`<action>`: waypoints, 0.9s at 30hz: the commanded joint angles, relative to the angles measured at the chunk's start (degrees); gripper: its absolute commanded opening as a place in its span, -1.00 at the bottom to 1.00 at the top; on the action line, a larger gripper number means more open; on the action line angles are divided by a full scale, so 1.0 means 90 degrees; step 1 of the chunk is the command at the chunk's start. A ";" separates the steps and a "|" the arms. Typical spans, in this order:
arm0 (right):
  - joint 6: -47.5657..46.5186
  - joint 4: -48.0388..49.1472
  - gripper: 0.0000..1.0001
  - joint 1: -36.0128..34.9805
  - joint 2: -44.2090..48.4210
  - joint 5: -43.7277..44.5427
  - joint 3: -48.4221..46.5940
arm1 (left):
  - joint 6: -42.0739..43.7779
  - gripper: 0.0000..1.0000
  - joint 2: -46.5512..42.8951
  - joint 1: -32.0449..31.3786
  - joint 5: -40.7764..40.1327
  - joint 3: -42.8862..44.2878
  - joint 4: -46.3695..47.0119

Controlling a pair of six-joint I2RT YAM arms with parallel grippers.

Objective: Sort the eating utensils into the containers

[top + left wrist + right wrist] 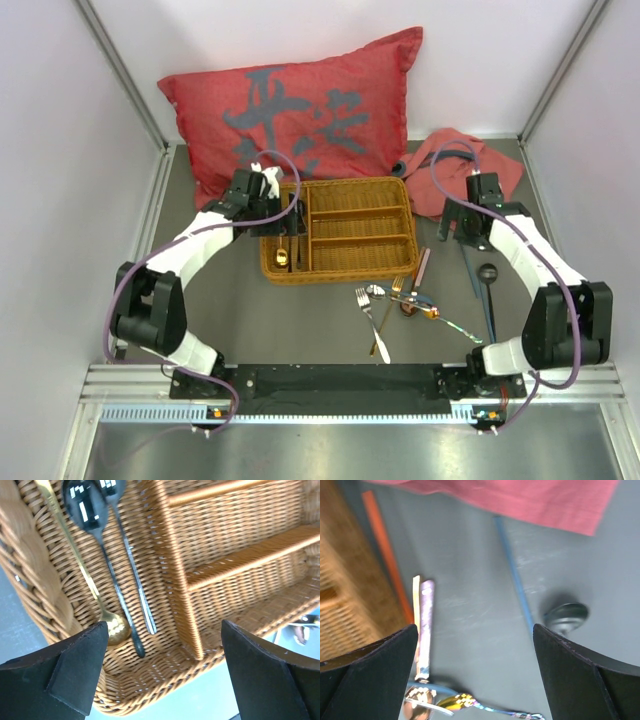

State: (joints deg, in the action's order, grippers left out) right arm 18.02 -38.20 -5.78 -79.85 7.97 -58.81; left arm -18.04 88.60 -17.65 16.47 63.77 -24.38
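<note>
The tan wicker tray [340, 274] lies mid-table. Its long left compartment holds two black spoons [85, 507] and a gold spoon [114, 628]; the three shorter compartments look empty. My left gripper [288, 215] hovers open and empty over that long compartment [162, 680]. Loose utensils lie on the table right of and before the tray: a silver fork [370, 308], a gold fork [385, 325], a pink knife [425, 625], a copper spoon [417, 700], an iridescent spoon [460, 700], a blue chopstick [515, 580], an orange chopstick [387, 555] and a dark spoon [566, 616]. My right gripper [460, 228] is open and empty above them [475, 680].
A red cushion [300, 110] leans at the back, touching the tray's far edge. A red cloth [455, 160] lies at the back right, also in the right wrist view [520, 500]. White walls close in both sides.
</note>
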 commanded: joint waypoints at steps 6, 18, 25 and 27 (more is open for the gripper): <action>-0.0030 0.0034 0.85 0.0437 -0.0512 0.0628 0.0020 | -0.0046 0.96 -0.0147 0.0037 0.0806 0.0112 0.0472; -0.0293 0.0484 0.41 0.0437 -0.1702 0.0101 -0.0136 | -0.0124 0.96 -0.0030 0.0028 0.1149 0.0063 0.0668; -0.0264 0.0260 0.14 0.0447 -0.2348 0.0131 -0.0429 | -0.0085 0.96 -0.0176 0.0037 0.1061 0.0112 0.0531; -0.0293 0.0269 -0.25 0.0437 -0.2416 0.0004 -0.0439 | -0.0095 0.96 -0.0264 0.0047 0.1061 0.0122 0.0531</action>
State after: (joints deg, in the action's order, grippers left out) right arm 16.01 -35.77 -2.09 -99.42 8.60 -61.73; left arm -19.11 88.75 -17.65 25.67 63.90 -21.02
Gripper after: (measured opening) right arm 0.537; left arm 0.976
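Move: The blue chopstick by the cloth lies with its middle about 10 cm below my right hand, some 4 cm to its right and 3 cm back; its far half slants up towards the cloth. The spoon bowl sits roughly 5 cm right of the chopstick's middle and 2 cm nearer me. The cloth's near edge is about 9 cm ahead of my right hand and 2 cm right, and the pink handle 10 cm left, 3 cm back. From my left hand the chopstick is about 51 cm right, 6 cm back. I carry my open right hand about 3 cm further right, already sinking, then bring it down to some 8.5 cm lower, onto the far half of the blue chopstick, tipping the fingers about 15 degrees steeper and narrowing them to around half open, one tip either side of the chopstick. My left hand, empty and wide open, drifts some 3 cm right and slightly up over the basket. ##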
